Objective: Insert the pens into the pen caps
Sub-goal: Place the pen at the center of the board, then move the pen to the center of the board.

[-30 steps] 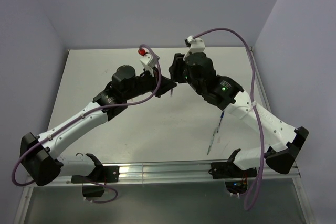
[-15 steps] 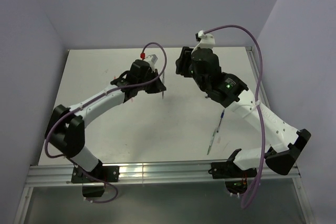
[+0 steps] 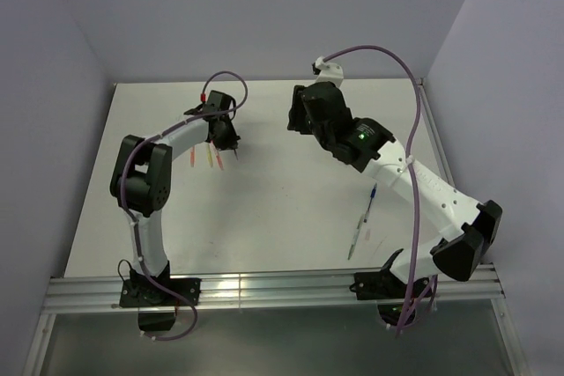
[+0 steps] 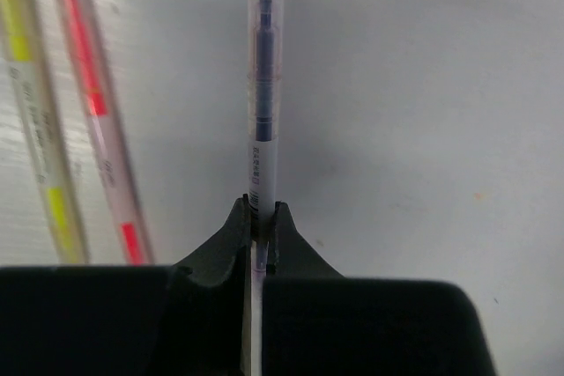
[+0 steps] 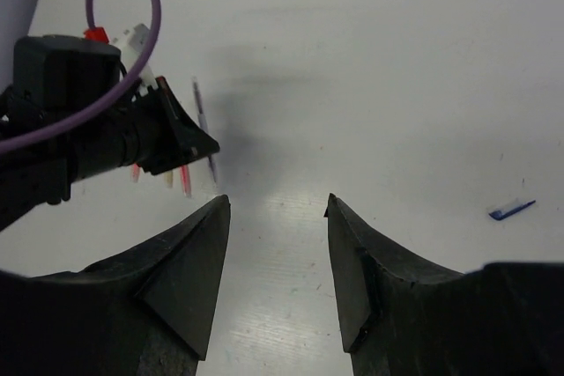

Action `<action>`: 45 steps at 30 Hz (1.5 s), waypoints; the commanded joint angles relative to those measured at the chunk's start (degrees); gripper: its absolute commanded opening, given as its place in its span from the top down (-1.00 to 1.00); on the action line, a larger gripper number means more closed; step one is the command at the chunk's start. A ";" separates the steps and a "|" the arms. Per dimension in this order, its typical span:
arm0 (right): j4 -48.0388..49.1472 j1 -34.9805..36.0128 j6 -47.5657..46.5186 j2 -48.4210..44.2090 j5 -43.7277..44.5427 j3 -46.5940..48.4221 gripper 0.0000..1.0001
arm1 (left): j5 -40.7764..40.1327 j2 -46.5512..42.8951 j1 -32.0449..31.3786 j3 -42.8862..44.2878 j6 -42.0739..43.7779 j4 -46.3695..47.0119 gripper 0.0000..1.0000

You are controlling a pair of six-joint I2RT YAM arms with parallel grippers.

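My left gripper (image 4: 262, 213) is shut on a thin clear pen with a dark blue-violet core (image 4: 264, 85), which sticks out past the fingertips low over the table. From above, this gripper (image 3: 229, 143) is at the back left. A yellow pen (image 4: 31, 112) and a red-pink pen (image 4: 95, 116) lie just left of the held pen. My right gripper (image 5: 275, 204) is open and empty, and hangs over the back middle of the table (image 3: 293, 121). A small dark blue pen cap (image 5: 512, 210) lies far to its right.
A blue pen (image 3: 374, 195) and a green-clear pen (image 3: 356, 237) lie end to end on the right half of the white table (image 3: 282, 209), under the right arm. Purple cables loop above both wrists. Grey walls stand close at the back and sides.
The grippers were together at the back middle. The left one has swung to the back left with the pen, beside the lying pens. The right gripper has opened wider.
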 commanded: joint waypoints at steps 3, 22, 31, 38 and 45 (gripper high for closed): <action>-0.97 -0.88 0.77 1.40 0.10 1.30 -0.12 | -4.00 3.71 1.44 5.26 1.11 -3.68 0.88; -1.23 -2.11 2.35 -0.44 0.72 -3.36 -0.11 | -5.32 -2.08 1.09 -0.10 0.05 -2.19 0.31; -1.84 -3.34 1.82 -1.94 0.98 -4.06 -0.11 | -7.95 -8.41 0.47 0.07 1.46 -2.63 0.24; -5.53 -8.52 2.52 -6.94 1.16 -5.29 -0.11 | -8.57 -18.42 -6.81 -3.62 2.69 0.98 0.18; -11.07 -16.25 5.34 -13.70 1.60 -13.09 -0.04 | -3.05 -21.08 -19.82 -8.19 2.51 8.09 0.18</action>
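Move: The left hand holds the black pen low over the board; the spot where the pen is to lie is about 3 cm to its left, 1 cm ahead and 3 cm below. The pink pen lies some 5 cm left and 3 ahead, the yellow pen about 8 left and 2 ahead. From the right hand, that spot is roughly 18 cm left, 11 ahead and 30 below. Left sets the pen down about 3 cm down-left, opens, rises 15 cm, swings right; right later swings 12 cm right. ##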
